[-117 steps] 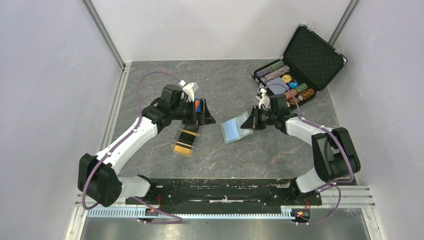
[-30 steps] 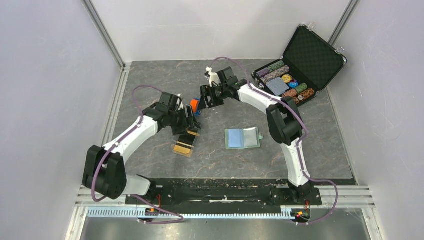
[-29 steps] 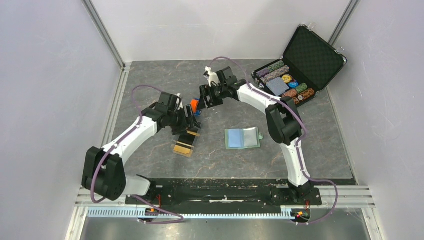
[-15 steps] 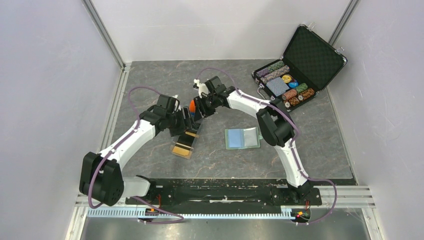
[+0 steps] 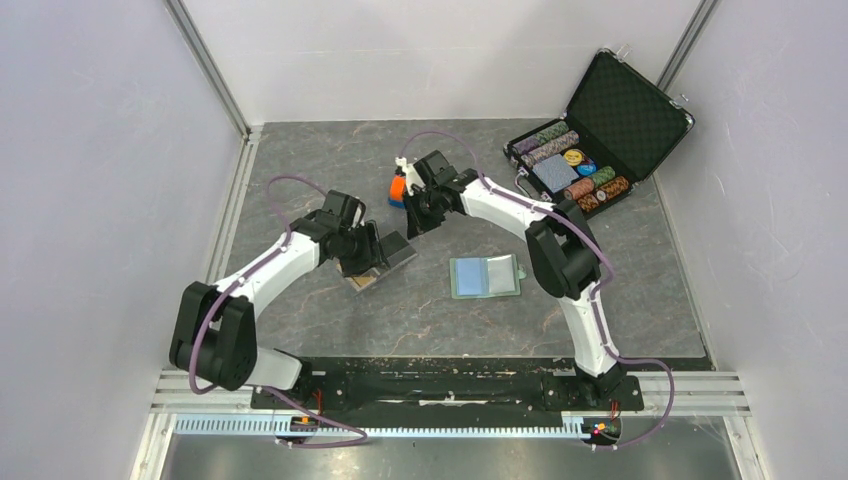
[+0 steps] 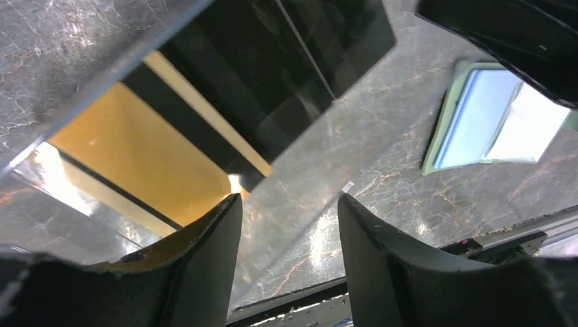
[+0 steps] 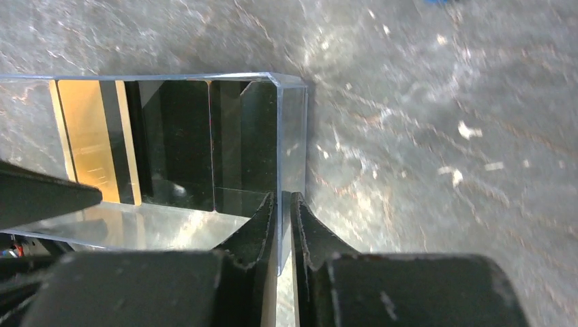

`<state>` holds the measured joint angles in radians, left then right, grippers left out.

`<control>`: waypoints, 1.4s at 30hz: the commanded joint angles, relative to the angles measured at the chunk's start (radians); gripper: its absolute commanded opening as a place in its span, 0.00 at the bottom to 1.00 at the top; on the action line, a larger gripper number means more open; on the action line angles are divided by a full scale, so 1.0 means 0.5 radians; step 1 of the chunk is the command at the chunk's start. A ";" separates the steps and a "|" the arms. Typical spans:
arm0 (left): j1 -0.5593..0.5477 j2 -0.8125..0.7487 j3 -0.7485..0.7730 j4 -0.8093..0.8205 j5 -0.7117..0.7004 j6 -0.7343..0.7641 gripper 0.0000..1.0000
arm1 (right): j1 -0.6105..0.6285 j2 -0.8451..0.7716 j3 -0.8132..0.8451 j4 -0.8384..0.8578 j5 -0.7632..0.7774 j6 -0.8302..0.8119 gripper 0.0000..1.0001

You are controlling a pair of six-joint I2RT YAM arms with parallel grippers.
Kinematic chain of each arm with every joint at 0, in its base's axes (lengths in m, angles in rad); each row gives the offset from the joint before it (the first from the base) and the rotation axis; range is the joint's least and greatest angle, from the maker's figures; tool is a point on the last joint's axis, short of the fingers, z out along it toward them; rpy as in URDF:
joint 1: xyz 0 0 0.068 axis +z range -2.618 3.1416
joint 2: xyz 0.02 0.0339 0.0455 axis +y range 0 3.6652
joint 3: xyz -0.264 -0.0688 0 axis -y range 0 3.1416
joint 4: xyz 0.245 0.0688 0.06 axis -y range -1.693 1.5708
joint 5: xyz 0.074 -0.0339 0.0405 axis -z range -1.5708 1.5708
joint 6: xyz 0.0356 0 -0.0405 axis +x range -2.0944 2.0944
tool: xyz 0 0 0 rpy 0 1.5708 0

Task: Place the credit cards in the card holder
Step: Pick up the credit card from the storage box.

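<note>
The credit cards [image 7: 163,143], glossy black and orange-gold, lie in a clear plastic tray [image 7: 292,129]. My right gripper [image 7: 284,204] is shut on the tray's thin end wall. My left gripper [image 6: 286,225] is open at the tray's other end, a clear pane of the tray running between its fingers, gold cards [image 6: 136,157] and black cards [image 6: 286,75] just beyond. From above, the tray [image 5: 394,252] sits tilted between the left gripper [image 5: 375,262] and the right gripper [image 5: 413,226]. The card holder [image 5: 485,276] lies open, pale blue inside, to the right on the table.
An orange-and-blue toy car [image 5: 397,188] stands just behind the right gripper. An open black chip case [image 5: 600,130] sits at the back right. White walls close in the grey marbled table [image 5: 450,320] on three sides.
My right gripper has come down from beside the toy car to the tray and shut on its wall. The tray's far end has risen and turned. The left jaws have narrowed a little.
</note>
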<state>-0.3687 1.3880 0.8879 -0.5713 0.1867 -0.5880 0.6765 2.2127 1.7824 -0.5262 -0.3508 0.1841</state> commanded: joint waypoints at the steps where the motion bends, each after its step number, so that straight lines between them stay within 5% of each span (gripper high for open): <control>1: -0.008 0.056 0.034 0.040 -0.021 0.123 0.59 | -0.007 -0.268 -0.128 -0.032 0.047 0.114 0.06; 9: -0.008 0.169 0.086 0.035 -0.042 0.213 0.53 | -0.005 -0.418 -0.433 0.039 -0.225 0.274 0.16; 16: -0.006 0.271 0.137 0.013 -0.089 0.281 0.53 | -0.006 -0.540 -0.732 0.329 -0.497 0.513 0.37; 30: -0.008 0.592 0.492 -0.118 -0.249 0.472 0.49 | 0.009 -0.566 -1.063 1.020 -1.004 1.005 0.51; 42: -0.027 0.554 0.452 -0.009 -0.052 0.402 0.35 | -0.037 -0.399 -0.640 0.433 -0.675 0.550 0.55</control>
<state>-0.3790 1.6505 1.1084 -0.6678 0.1520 -0.3752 0.6621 1.9961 1.3876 -0.2134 -0.6842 0.5346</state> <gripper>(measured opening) 0.392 0.555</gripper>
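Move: The storage box with its cards has its middle some 4 cm ahead of the left gripper and 4 cm below it; in it the gold card sits 2 cm ahead and 5 cm left, the black end card about 8 cm ahead and 2 cm right. The right gripper already pinches the box's far end wall, with the box's middle about 5 cm back and 6 cm left, slightly lower. From the right gripper, the card holder is 7 cm back and 16 cm right, the orange toy 10 cm ahead and 2 cm left. Open the right gripper to let go of the box's end wall, drawing it back about 7.5 cm, first swinging right, then returning left and rising at the end as the wrist tilts some 25 degrees. Meanwhile sink the left gripper about 2.5 cm, easing slightly back, then push forward and narrow its fingers astride the near side wall. ##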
